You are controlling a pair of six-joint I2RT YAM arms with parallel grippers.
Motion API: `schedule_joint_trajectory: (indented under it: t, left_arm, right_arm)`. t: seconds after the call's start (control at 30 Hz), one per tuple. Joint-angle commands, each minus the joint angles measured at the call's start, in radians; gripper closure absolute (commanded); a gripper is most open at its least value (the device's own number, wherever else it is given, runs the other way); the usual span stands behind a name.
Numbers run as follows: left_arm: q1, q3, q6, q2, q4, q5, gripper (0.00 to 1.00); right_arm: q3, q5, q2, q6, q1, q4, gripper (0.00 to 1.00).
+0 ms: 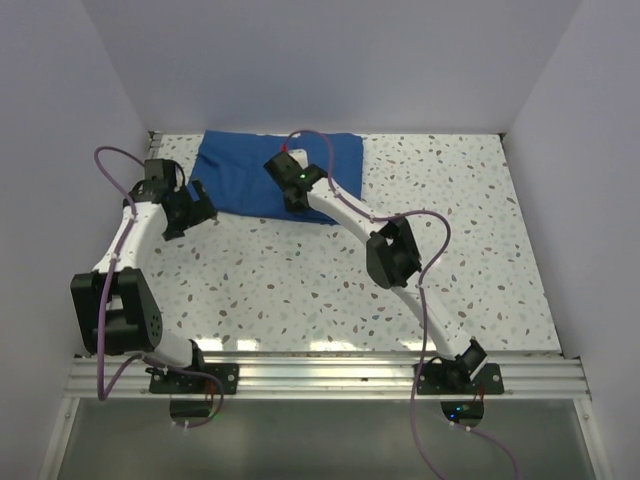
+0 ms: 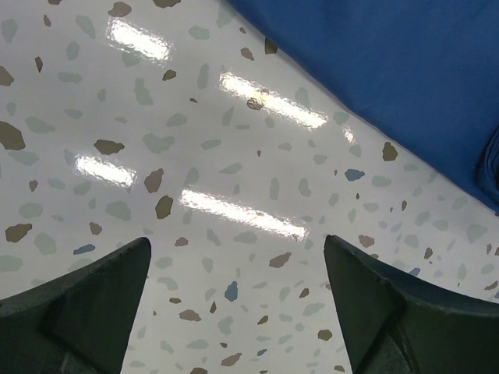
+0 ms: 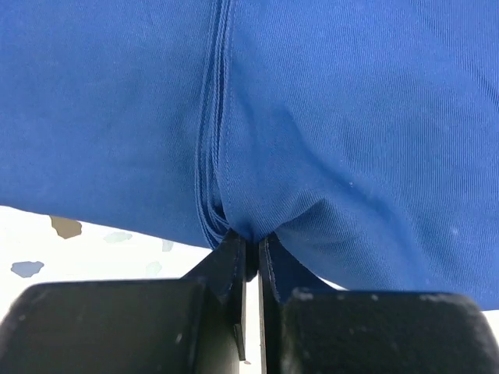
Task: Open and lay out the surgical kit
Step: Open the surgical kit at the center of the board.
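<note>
The surgical kit is a folded royal-blue cloth wrap point(image 1: 240, 172) lying at the back of the table. My right gripper point(image 1: 297, 203) sits at its near edge, and in the right wrist view that gripper point(image 3: 253, 241) is shut on a pinched fold of the blue cloth wrap point(image 3: 327, 117). My left gripper point(image 1: 190, 215) hovers just left of the wrap's near left corner. In the left wrist view the left gripper point(image 2: 238, 257) stands open over bare speckled table, with the wrap's edge point(image 2: 390, 70) at upper right. The kit's contents are hidden inside the wrap.
White walls point(image 1: 60, 120) close in the speckled table point(image 1: 300, 280) on the left, back and right. A metal rail point(image 1: 330, 375) with both arm bases runs along the near edge. Purple cables point(image 1: 430, 230) loop off both arms.
</note>
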Motion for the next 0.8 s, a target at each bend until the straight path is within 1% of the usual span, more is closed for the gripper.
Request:
schedule_joint_trajectory:
  t: [0.0, 0.1, 0.13, 0.2, 0.23, 0.27, 0.3, 0.33, 0.37, 0.4, 0.47, 0.5, 0.53, 0.57, 0.63, 0.77]
  left_arm:
    - [-0.013, 0.007, 0.025, 0.007, 0.030, 0.010, 0.04]
    - [-0.027, 0.007, 0.030, 0.013, 0.032, 0.006, 0.04]
    - [-0.032, 0.007, 0.033, 0.013, 0.033, 0.013, 0.04]
    - [-0.052, 0.010, 0.036, 0.021, 0.036, 0.015, 0.04]
    - [-0.058, 0.015, 0.038, 0.024, 0.038, 0.015, 0.04]
    - [-0.072, 0.018, 0.039, 0.030, 0.039, 0.016, 0.04]
    - [-0.076, 0.021, 0.041, 0.031, 0.039, 0.013, 0.04]
    - [-0.082, 0.028, 0.041, 0.039, 0.039, 0.009, 0.04]
    - [-0.085, 0.033, 0.041, 0.044, 0.039, 0.007, 0.04]
    - [-0.096, 0.038, 0.041, 0.047, 0.039, 0.004, 0.04]
    - [-0.105, 0.050, 0.035, 0.057, 0.041, 0.000, 0.04]
    - [-0.108, 0.053, 0.032, 0.061, 0.041, 0.001, 0.04]
    - [-0.108, 0.059, 0.029, 0.067, 0.048, -0.002, 0.04]
    - [-0.133, 0.062, 0.021, 0.071, 0.047, -0.002, 0.04]
    - [-0.147, 0.073, 0.012, 0.081, 0.050, -0.002, 0.04]
    - [-0.190, 0.085, -0.011, 0.107, 0.055, -0.010, 0.04]
  right_arm:
    - [-0.005, 0.045, -0.015, -0.009, -0.011, 0.001, 1.00]
    - [0.003, -0.004, -0.069, 0.026, -0.054, 0.004, 1.00]
    - [-0.026, 0.000, -0.104, 0.043, -0.093, 0.004, 1.00]
    - [-0.107, 0.017, -0.251, 0.098, -0.145, 0.019, 1.00]
    - [-0.239, 0.029, -0.314, 0.112, -0.206, 0.058, 1.00]
    - [-0.315, 0.034, -0.444, 0.130, -0.239, 0.079, 1.00]
    - [-0.390, 0.040, -0.504, 0.136, -0.271, 0.098, 1.00]
    - [-0.526, 0.058, -0.556, 0.139, -0.334, 0.124, 1.00]
    - [-0.588, 0.067, -0.616, 0.140, -0.363, 0.128, 1.00]
    - [-0.697, 0.074, -0.702, 0.136, -0.415, 0.130, 1.00]
    - [-0.797, 0.090, -0.779, 0.124, -0.458, 0.129, 1.00]
    - [-0.884, 0.100, -0.836, 0.118, -0.487, 0.130, 1.00]
    - [-0.923, 0.106, -0.856, 0.117, -0.498, 0.129, 0.99]
    - [-0.955, 0.110, -0.871, 0.104, -0.509, 0.125, 0.76]
    - [-1.000, 0.120, -0.882, 0.106, -0.540, 0.086, 0.02]
    - [-0.960, 0.149, -0.858, 0.089, -0.575, 0.017, 0.02]
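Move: Some 34 cm to the right of the right hand and 5 cm farther out lies the bare board where the pinched flap edge is taken; the hand already holds that edge on the kit's near side. The kit's middle is about 7 cm ahead and 4 cm left, its near right corner roughly 15 cm right and 3 cm nearer, both just below. From the open left hand, the kit's middle sits around 17 cm ahead, 21 cm right and 8 cm below. Flinging the pinched flap rightward over the kit towards the bare board, the right hand sweeps about 36 cm, rising some 12 cm on the way and turning some 40 degrees clockwise; late in the sweep it draws back, opens wide to let go and sinks slightly. The left hand, still open, eases right towards the kit, sinking a little. ##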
